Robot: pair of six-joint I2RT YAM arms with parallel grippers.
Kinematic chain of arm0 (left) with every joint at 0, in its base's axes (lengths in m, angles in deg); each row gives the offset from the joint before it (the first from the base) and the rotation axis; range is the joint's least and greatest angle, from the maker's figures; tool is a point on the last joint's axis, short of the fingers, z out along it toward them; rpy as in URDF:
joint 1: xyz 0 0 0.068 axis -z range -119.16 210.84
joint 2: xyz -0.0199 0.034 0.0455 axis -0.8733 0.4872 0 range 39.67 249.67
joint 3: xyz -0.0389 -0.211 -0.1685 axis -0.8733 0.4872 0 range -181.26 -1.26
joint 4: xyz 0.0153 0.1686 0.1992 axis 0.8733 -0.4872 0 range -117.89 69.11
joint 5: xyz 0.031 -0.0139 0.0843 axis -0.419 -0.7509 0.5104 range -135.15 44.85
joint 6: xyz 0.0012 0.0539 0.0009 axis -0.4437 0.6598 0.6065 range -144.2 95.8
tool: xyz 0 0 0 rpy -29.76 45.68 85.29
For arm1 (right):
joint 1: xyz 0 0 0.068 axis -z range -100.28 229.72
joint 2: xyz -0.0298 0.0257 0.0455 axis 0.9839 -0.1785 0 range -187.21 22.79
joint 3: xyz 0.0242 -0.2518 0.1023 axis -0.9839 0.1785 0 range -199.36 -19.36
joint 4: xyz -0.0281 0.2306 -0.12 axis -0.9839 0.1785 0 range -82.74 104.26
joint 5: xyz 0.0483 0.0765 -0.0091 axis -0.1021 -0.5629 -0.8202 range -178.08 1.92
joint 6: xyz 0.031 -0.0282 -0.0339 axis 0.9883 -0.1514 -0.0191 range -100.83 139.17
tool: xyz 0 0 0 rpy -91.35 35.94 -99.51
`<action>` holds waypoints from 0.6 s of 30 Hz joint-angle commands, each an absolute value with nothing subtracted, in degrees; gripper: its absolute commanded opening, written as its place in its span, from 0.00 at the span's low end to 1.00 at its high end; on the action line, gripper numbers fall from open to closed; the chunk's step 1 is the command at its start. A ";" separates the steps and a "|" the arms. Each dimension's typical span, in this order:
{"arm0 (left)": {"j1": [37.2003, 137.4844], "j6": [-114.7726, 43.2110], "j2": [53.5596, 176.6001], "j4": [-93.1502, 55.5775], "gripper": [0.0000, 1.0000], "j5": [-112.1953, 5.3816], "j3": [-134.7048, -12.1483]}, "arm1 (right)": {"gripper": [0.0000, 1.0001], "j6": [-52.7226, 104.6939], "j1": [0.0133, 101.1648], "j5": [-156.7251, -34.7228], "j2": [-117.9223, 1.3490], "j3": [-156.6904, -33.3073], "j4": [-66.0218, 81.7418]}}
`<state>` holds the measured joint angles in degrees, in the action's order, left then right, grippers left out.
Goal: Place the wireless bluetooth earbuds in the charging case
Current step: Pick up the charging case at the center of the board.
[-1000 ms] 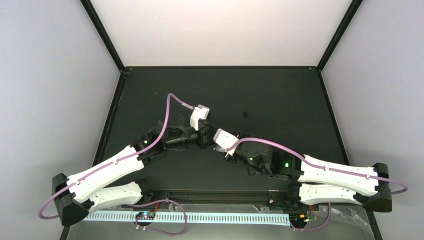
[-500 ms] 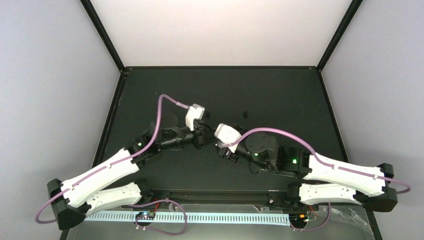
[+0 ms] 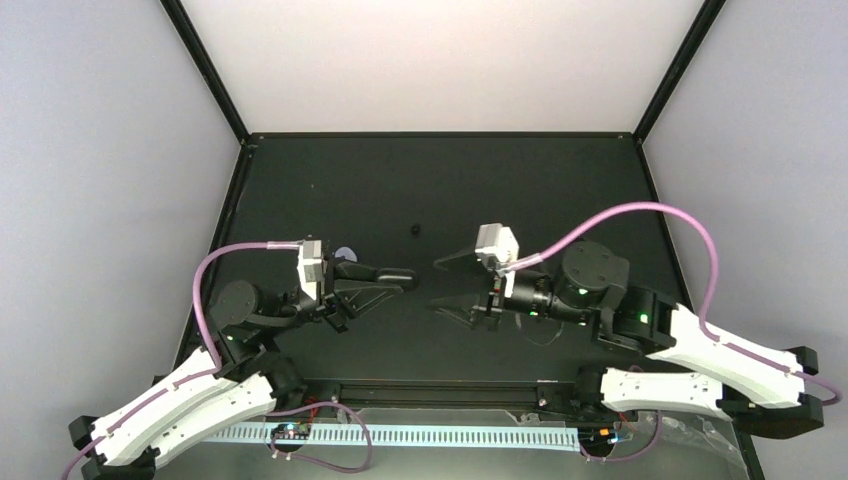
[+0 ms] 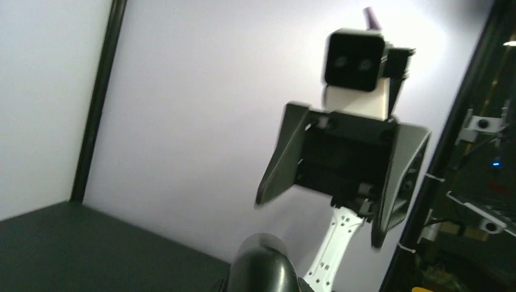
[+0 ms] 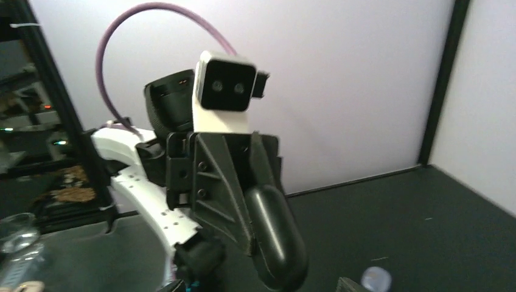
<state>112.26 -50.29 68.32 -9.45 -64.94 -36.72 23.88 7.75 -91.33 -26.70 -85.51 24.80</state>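
Observation:
My left gripper (image 3: 388,279) is shut on the charging case (image 3: 402,273), a glossy black pebble with its lid down, held above the table. The right wrist view shows the case (image 5: 275,243) sticking out past the left fingers (image 5: 213,182). Only its rounded end (image 4: 264,274) shows in the left wrist view. My right gripper (image 3: 435,284) faces it from the right, open and empty, a short gap away; the left wrist view sees those jaws (image 4: 319,219) spread wide. One black earbud (image 3: 415,230) lies on the mat behind the gap. A pale lilac disc (image 3: 345,254) (image 5: 375,278) lies behind the left gripper.
The black mat (image 3: 560,190) is fenced by white walls and black corner posts (image 3: 205,70). A rail (image 3: 440,385) and wiring run along the near edge between the arm bases. Purple cables loop above both wrists.
The two grippers, close together mid-table a second ago, have drawn apart. The left one swung back left with the case. The right one pulled right and opened its jaws.

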 commanded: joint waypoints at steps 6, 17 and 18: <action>112.09 -49.80 70.49 0.32 0.02 -77.44 -38.59 | 0.57 31.36 7.97 -104.25 -32.50 -87.43 18.29; 112.13 -50.27 69.96 0.79 0.02 -79.63 -38.78 | 0.36 31.38 7.97 -105.50 -33.35 -87.70 18.70; 112.11 -50.63 69.84 1.12 0.02 -79.79 -38.72 | 0.36 31.24 8.03 -105.63 -33.37 -87.74 18.97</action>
<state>112.24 -50.33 70.42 -1.47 -78.05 -36.70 31.31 7.84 -103.66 -33.45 -86.21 19.89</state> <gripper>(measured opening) 0.222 0.362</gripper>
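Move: The black charging case is already in the left fingers, its middle about 1 cm right of that hand point and level with it. From the right hand it lies roughly 7 cm to the left, 2 cm ahead and 3 cm lower. On the table some 36 cm below the right hand, the purple case sits about 28 cm ahead and 21 cm left, and a black earbud about 35 cm ahead and 6 cm left. Leftward by about 4 cm and back some 2.5 cm, the right hand brings its open fingers to the free end of the black charging case, turning about 10 degrees counter-clockwise, then narrows them clearly astride it. The left hand keeps its grip and draws the case back about 4 cm, slightly up, turning some 10 degrees clockwise so the two hands line up. ##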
